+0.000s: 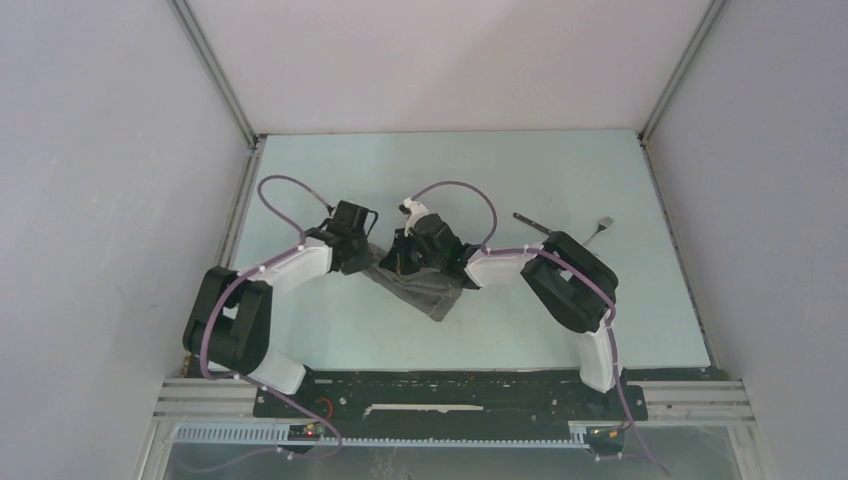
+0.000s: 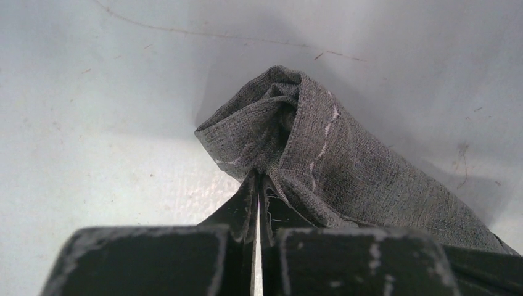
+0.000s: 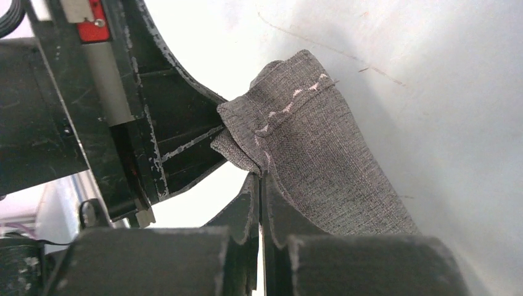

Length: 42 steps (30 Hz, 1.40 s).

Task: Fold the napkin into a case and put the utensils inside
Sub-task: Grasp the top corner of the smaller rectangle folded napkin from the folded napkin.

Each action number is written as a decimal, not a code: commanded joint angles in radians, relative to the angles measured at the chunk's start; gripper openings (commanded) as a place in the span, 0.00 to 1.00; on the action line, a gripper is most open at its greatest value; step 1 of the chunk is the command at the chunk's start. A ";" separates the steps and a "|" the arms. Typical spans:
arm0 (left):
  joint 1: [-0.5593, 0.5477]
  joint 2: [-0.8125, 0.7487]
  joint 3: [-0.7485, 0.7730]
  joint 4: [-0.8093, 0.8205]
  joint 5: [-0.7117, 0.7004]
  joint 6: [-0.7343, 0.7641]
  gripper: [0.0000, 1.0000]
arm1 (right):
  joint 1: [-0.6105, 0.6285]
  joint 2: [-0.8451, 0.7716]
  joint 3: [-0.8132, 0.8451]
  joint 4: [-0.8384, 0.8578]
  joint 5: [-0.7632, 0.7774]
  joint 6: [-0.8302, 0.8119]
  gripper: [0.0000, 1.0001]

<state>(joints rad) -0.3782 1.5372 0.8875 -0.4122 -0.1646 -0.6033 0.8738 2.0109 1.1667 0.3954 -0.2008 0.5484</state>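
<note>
The grey napkin (image 1: 425,292) lies bunched and partly folded at mid-table, one end raised. My left gripper (image 1: 371,262) is shut on that raised end, its jaws pinching a fold of the napkin (image 2: 351,172) at the tips (image 2: 258,177). My right gripper (image 1: 399,260) faces it from the right and is also shut on the napkin (image 3: 321,154), pinching an edge at the jaw tips (image 3: 261,177). Both utensils lie apart on the table at the right: a dark knife (image 1: 531,220) and a fork (image 1: 603,225) with a silvery head.
The left gripper's black body (image 3: 154,123) fills the left of the right wrist view, very close to the right fingers. White walls ring the pale table (image 1: 330,170). A black mounting rail (image 1: 440,392) runs along the near edge.
</note>
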 commanded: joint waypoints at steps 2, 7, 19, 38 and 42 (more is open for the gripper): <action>0.033 -0.102 -0.085 0.139 0.057 -0.024 0.00 | 0.036 0.058 -0.015 0.151 -0.031 0.176 0.00; 0.049 -0.140 -0.120 0.190 0.113 -0.021 0.00 | 0.036 0.103 -0.015 0.162 0.024 0.224 0.00; 0.100 -0.276 -0.280 0.275 0.118 -0.073 0.00 | 0.032 0.112 -0.024 0.039 0.149 0.110 0.00; 0.108 -0.329 -0.316 0.301 0.169 -0.106 0.00 | 0.185 0.158 0.171 -0.086 0.275 -0.244 0.00; 0.126 -0.322 -0.323 0.281 0.197 -0.134 0.00 | 0.165 0.128 0.153 -0.040 0.079 -0.255 0.00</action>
<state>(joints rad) -0.2649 1.2179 0.5682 -0.1482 -0.0135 -0.6918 1.0389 2.1548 1.3121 0.3183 0.0597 0.3485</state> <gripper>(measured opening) 0.003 0.008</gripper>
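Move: The napkin's near-left corner is already pinched in the shut left fingers, while the right fingers hold an edge a few centimetres farther along. From the left hand, the napkin's middle lies about 9 cm right, 4 cm back and 3 cm lower; its far-left end is roughly 3 cm ahead and 1 cm right. From the right hand, the napkin's middle lies some 5 cm right, 3 cm back and 6 cm below. The napkin stays pinched in both shut grippers as the right hand sinks about 4 cm, then swings left, ending near the left fingertips; its wrist turns one way, then back past its start. The left hand draws its corner back and left, then lifts it about 2 cm, its fingertips tilting forward and rightward by nearly 20 degrees. ##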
